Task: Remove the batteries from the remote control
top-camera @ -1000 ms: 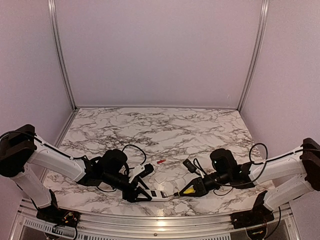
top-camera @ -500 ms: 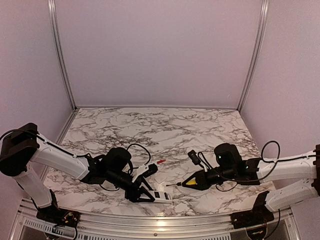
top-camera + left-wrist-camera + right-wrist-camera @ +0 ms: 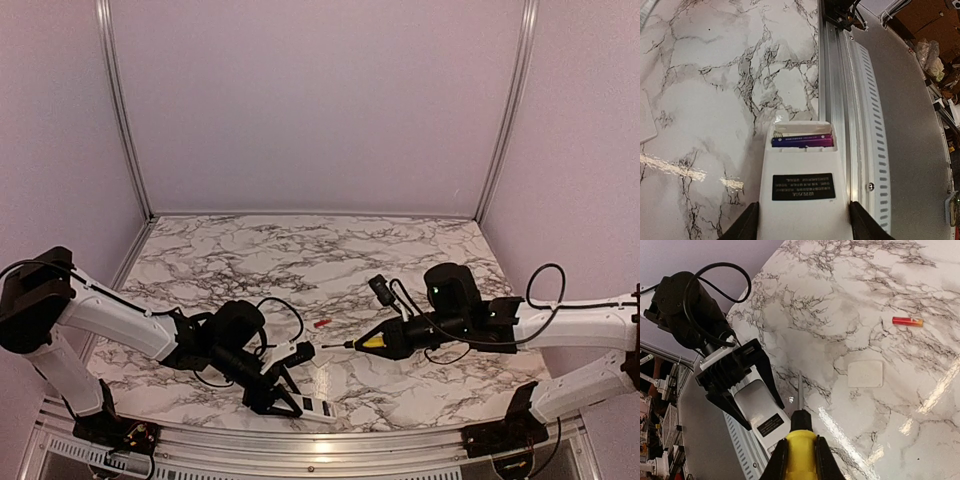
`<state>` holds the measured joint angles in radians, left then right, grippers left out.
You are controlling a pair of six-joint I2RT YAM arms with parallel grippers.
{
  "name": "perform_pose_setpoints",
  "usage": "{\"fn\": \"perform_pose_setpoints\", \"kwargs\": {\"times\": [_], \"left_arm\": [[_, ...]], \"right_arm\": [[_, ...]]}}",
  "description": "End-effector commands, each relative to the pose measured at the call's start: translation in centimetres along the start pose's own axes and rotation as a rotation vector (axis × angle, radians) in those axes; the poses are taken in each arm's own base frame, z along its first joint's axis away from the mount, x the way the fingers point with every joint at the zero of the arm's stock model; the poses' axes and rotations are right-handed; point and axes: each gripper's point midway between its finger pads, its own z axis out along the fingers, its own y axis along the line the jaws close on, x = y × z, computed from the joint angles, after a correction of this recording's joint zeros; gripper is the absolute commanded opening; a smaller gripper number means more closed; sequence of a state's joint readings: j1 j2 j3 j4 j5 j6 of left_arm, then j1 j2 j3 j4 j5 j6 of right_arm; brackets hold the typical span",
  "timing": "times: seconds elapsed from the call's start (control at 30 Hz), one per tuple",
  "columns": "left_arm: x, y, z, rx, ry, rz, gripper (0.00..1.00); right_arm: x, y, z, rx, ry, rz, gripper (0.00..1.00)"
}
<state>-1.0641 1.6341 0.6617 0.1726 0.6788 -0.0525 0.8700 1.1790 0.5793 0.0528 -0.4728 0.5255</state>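
Observation:
My left gripper (image 3: 803,229) is shut on the remote control (image 3: 802,175), one black finger on each long side. The white handset lies back up near the table's front edge (image 3: 318,407), its battery bay uncovered. One dark blue-purple battery (image 3: 802,141) lies in the bay beside a spring; the slot behind it is empty. A red battery (image 3: 907,321) lies loose on the marble (image 3: 321,323). My right gripper (image 3: 800,460) is shut on a yellow-handled screwdriver (image 3: 800,440), whose tip hangs over the marble, apart from the remote (image 3: 762,412).
A small squarish white cover (image 3: 865,373) lies flat on the marble between the red battery and the remote. The aluminium rail (image 3: 837,100) runs along the front edge right beside the remote. Purple walls enclose the table on three sides.
My right gripper drew the screwdriver back from the remote, away from the front edge. My left gripper shifted the remote slightly nearer the front rail.

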Motion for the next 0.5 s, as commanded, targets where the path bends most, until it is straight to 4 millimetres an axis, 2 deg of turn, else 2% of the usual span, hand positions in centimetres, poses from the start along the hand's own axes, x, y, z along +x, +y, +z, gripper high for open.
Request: {"fn": "perform_pose_setpoints", "kwargs": {"times": [0.0, 0.23, 0.33, 0.47], "left_arm": [[-1.2, -0.1, -1.0, -0.049, -0.043, 0.079, 0.0], [-1.6, 1.5, -1.2, -0.145, -0.063, 0.179, 0.0], [-1.9, 1.8, -1.1, -0.16, -0.069, 0.201, 0.0], [-2.0, 2.0, -1.0, -0.168, -0.06, 0.214, 0.0]], "right_arm": [[2.5, -0.3, -0.1, 0.004, 0.133, 0.071, 0.0], [5.2, 1.0, -0.7, -0.078, 0.254, 0.157, 0.0], [5.6, 1.1, -0.4, -0.1, 0.273, 0.185, 0.0], [6.0, 0.0, -0.2, -0.042, 0.287, 0.196, 0.0]]}}
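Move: The battery still in the held remote lies about 10 cm back, 11 cm to the left and 12 cm below the right hand, which grips the screwdriver. The white battery cover is on the table 12 cm left of that hand and 3 cm ahead; the loose red battery is 13 cm left and 12 cm ahead, both some 14 cm lower. From the left hand the remote's battery is about 7 cm right, 2 cm back and 4 cm down. Right hand swings the screwdriver about 5 cm back and down towards the remaining battery while left shifts remote forward. ##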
